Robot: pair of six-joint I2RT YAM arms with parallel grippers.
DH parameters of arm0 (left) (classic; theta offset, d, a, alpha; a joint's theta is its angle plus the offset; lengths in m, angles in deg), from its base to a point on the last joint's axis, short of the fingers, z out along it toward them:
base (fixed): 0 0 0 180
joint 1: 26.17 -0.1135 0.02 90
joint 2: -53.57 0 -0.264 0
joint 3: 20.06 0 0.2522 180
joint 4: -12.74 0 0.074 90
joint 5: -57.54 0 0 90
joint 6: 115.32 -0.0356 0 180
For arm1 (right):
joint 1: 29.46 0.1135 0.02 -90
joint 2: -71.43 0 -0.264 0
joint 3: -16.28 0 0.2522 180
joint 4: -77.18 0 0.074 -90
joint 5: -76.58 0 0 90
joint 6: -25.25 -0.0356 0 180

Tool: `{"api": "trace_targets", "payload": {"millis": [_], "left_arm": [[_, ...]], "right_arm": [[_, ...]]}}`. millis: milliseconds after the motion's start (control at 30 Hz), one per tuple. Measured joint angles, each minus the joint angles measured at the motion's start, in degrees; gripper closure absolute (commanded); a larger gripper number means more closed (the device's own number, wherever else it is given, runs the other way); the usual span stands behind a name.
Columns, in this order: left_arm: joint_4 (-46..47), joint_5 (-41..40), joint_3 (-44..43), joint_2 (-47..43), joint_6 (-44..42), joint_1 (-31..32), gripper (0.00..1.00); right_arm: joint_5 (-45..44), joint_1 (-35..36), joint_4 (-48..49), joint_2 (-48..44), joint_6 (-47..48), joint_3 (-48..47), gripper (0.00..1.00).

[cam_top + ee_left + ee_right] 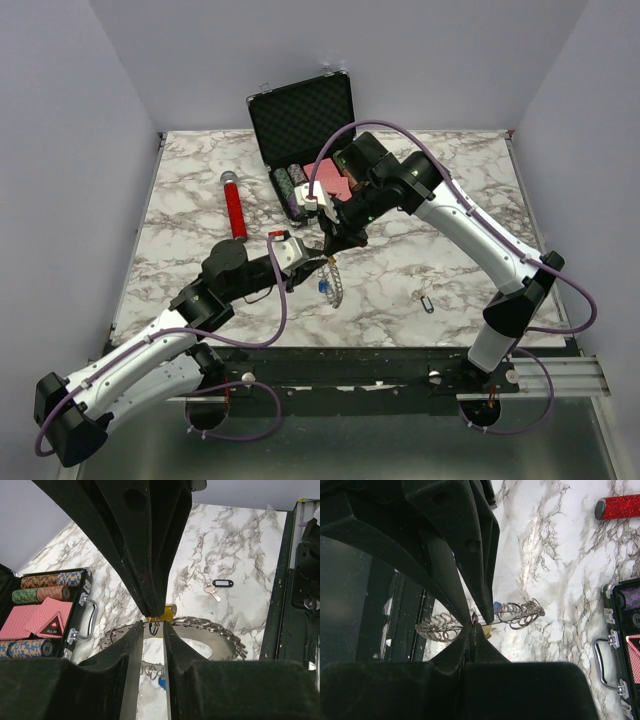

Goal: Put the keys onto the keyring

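The keyring [334,282], a big silver ring fringed with small loops, hangs edge-on above the table's middle. My right gripper [328,246] is shut on its top rim; in the right wrist view the pinch [472,620] sits between two stretches of the keyring [520,612]. A yellow tag [167,611] and a blue tag [323,287] hang at the ring. My left gripper [308,262] comes in from the left, jaws narrowly open. Its tips [153,628] flank two small loops [154,626] under the right fingertips, apart from them. A black-tagged key [427,301] lies on the marble to the right.
An open black case [300,120] with poker chips and red cards stands at the back, its handle [89,617] toward the grippers. A red glitter cylinder [234,205] lies left of it. The table's metal front rail [280,605] runs just beyond the black-tagged key.
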Motion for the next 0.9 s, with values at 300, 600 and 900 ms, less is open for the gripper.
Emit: {"api": "trace_targets", "payload": {"millis": [300, 600, 900], "left_arm": [[1.57, 0.07, 0.00, -0.15, 0.94, 0.00, 0.99], [1.75, 0.00, 0.00, -0.07, 1.79, 0.00, 1.00], [1.97, -1.07, 3.61, -3.78, 5.33, -0.22, 1.00]], "right_arm": [[0.04, 0.00, -0.02, 0.00, 0.00, 0.00, 0.99], [0.15, 0.00, -0.09, 0.00, -0.50, 0.00, 0.77], [5.44, -2.56, 1.40, -0.13, -3.63, -1.27, 0.53]]}}
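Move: The small wire loop by the yellow key tag is in the right fingers' pinch, at that hand's point; it also stands between the left hand's part-open fingertips, within a centimetre of that hand's point. From the left hand, the yellow tag sits about 2 cm below and 1 cm right, level fore and aft. The keyring's middle hangs roughly 6 cm below and 1 cm right, also level. Nearly in place, left fingers pinch the wire loop; right fingers then open, lifting about 2 cm off it. ##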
